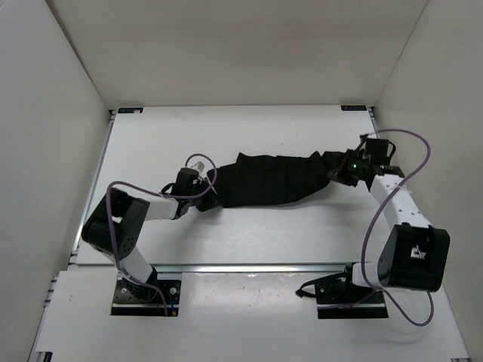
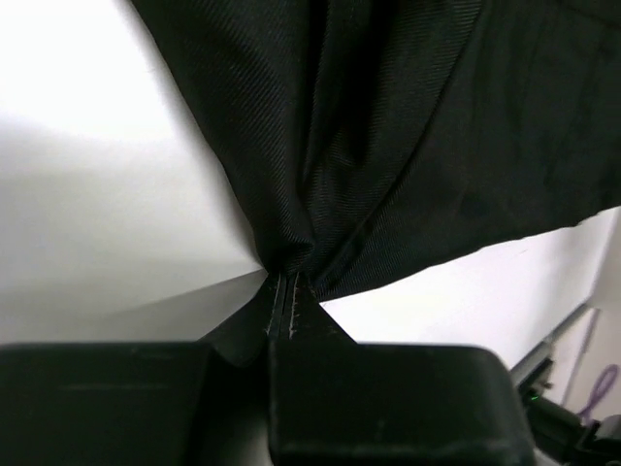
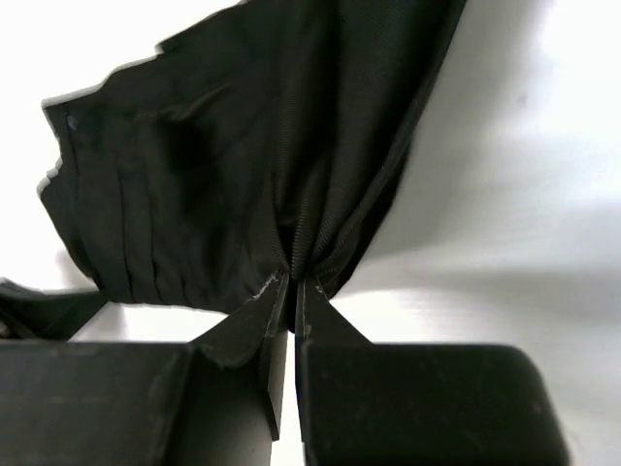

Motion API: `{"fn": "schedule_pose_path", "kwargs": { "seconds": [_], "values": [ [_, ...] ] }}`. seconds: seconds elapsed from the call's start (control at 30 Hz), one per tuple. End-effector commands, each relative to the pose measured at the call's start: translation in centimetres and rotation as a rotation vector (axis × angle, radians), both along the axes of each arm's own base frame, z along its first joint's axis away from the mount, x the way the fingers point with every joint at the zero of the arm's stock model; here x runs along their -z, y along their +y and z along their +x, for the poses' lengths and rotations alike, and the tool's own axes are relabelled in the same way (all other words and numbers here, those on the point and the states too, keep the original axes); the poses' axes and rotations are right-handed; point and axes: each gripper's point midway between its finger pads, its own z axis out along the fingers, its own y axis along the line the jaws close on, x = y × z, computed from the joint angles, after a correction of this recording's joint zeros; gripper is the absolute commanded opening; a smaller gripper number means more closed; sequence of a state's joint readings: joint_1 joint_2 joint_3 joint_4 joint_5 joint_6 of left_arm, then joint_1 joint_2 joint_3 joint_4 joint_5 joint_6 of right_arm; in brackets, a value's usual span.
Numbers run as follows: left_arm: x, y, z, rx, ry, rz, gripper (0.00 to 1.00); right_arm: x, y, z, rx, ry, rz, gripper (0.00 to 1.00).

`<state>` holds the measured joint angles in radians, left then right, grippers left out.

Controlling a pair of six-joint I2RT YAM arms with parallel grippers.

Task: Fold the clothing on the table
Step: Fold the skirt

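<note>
The black clothing (image 1: 272,179) lies stretched left to right across the middle of the white table (image 1: 249,128), creased along its length. At its left end my left gripper (image 1: 210,191) is shut on a bunched edge of the fabric; in the left wrist view the clothing (image 2: 388,146) gathers into the closed jaws of the left gripper (image 2: 284,277). My right gripper (image 1: 341,170) is shut on the right end; the right wrist view shows the pleated clothing (image 3: 223,184) pinched at the tips of the right gripper (image 3: 294,277).
Thin metal rails run along the table's left edge (image 1: 94,185) and near edge (image 1: 256,267). White walls enclose the table on three sides. Purple cables (image 1: 415,151) loop off both arms.
</note>
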<state>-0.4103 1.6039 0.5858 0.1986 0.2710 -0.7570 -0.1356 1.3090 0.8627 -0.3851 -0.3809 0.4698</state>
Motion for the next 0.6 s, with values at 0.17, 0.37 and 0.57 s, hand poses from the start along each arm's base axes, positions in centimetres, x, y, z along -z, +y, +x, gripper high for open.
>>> {"fn": "schedule_pose_path", "kwargs": {
  "seconds": [0.17,0.37,0.57],
  "values": [
    [0.2,-2.4,2.2,-0.01,-0.027,-0.07,0.0,-6.3,7.4,4.0,-0.339,-0.101,-0.157,0.01],
    [0.2,-2.3,2.2,-0.011,-0.027,-0.081,0.0,-7.9,19.2,4.9,-0.537,-0.169,-0.085,0.0],
    [-0.1,-2.1,2.1,-0.011,-0.037,-0.101,0.0,-4.9,28.7,2.5,-0.725,-0.122,-0.019,0.0]
  ]
}}
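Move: My right hand, closed on the skirt's right end, holds it about 12 cm above the table. The left end it is being carried to lies some 35 cm to my left, about level in reach and 12 cm lower; the skirt's middle hangs about 15 cm left and 9 below. My left gripper is 36 cm left, 5 back and 11 below. From my left hand, shut on the near corner, the left end's middle is about 6 cm ahead, at its height. I swing my right hand about 25 cm to the left, carrying the pinched right end across over the skirt towards my left hand. It climbs some 7 cm and reaches slightly forward first, then starts sinking, while the wrist turns about 40 degrees counter-clockwise. My left hand keeps its grip low on the near corner, easing 2 to 3 cm right and a little forward. ##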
